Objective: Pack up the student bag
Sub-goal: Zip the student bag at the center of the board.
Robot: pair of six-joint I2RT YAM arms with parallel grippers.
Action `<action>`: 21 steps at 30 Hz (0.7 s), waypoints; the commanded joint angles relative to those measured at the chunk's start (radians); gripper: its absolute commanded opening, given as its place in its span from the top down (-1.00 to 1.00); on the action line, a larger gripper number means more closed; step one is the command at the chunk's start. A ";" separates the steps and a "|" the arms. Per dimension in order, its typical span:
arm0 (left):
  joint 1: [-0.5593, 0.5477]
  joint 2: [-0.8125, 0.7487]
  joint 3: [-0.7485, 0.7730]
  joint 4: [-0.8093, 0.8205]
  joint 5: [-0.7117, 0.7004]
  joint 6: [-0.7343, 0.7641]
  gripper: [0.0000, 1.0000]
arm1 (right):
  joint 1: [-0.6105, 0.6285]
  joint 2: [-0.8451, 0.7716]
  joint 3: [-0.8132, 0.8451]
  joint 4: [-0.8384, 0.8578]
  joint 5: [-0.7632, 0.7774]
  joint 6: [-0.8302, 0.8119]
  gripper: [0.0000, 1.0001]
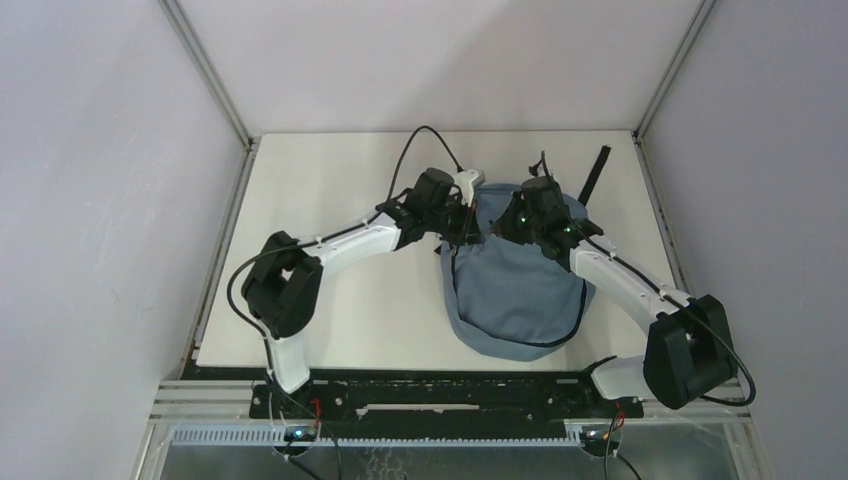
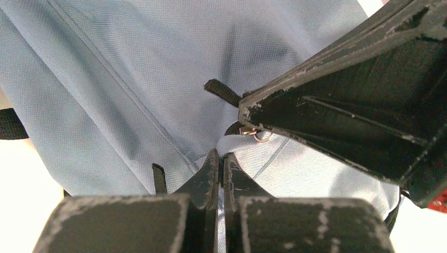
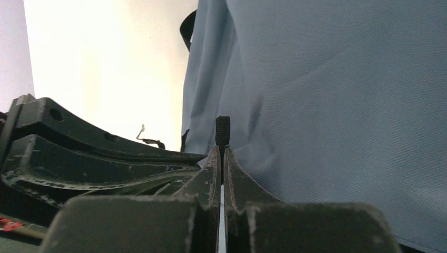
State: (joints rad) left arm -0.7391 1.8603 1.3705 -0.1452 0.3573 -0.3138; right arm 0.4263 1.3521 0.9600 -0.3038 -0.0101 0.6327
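Note:
The student bag (image 1: 515,295), grey-blue fabric with black zipper lines, lies on the white table (image 1: 330,180) between my two arms. Both grippers meet near its left side. My left gripper (image 2: 222,156) is shut, its tips pinching a pale fold of the student bag (image 2: 132,68) beside a seam. My right gripper (image 3: 222,151) is shut on a black ribbed zipper pull tab (image 3: 223,130) that sticks up above its tips. In the left wrist view, the right gripper's finger (image 2: 358,105) reaches in from the right, with the pull tab (image 2: 221,91) and a small metal ring (image 2: 262,136) at its tip.
A black strap (image 1: 597,170) trails off the bag toward the back right of the table. A black cable (image 1: 415,140) arches over the left arm. Metal frame posts stand at the table's back corners, with walls close on both sides.

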 commanded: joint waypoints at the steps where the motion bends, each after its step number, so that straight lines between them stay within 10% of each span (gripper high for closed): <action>1: 0.037 -0.023 -0.001 -0.049 0.012 0.003 1.00 | -0.054 -0.068 -0.021 0.018 0.010 -0.016 1.00; 21: 0.106 -0.135 -0.196 -0.067 -0.001 0.037 1.00 | -0.348 -0.277 -0.197 -0.058 0.087 -0.113 1.00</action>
State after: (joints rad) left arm -0.6678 1.7893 1.2148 -0.1413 0.3969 -0.3069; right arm 0.1589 1.1339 0.7803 -0.3588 0.0029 0.5812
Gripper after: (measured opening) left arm 0.014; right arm 0.008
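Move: The right fingers already grip the zipper's pull tab; the zipper's right end lies about 17 cm to their right, 2 cm back and 3 cm lower. The black strap reaches about 21 cm right and 12 cm ahead of that hand, some 8 cm below. The left fingers already pinch the bag's cloth by the zipper, with the pull tab about 3 cm to their right and 2 cm ahead; the student bag's left edge is 7 cm left, 2 cm back and 4 cm lower. Keeping its pinch on the pull tab, the right hand drags it some 11 cm to the right along the zipper, away from the left hand, easing back slightly and turning about 15 degrees clockwise. The left hand keeps hold of the cloth and pulls against it, going about 4.5 cm left and sinking roughly 2.5 cm. ##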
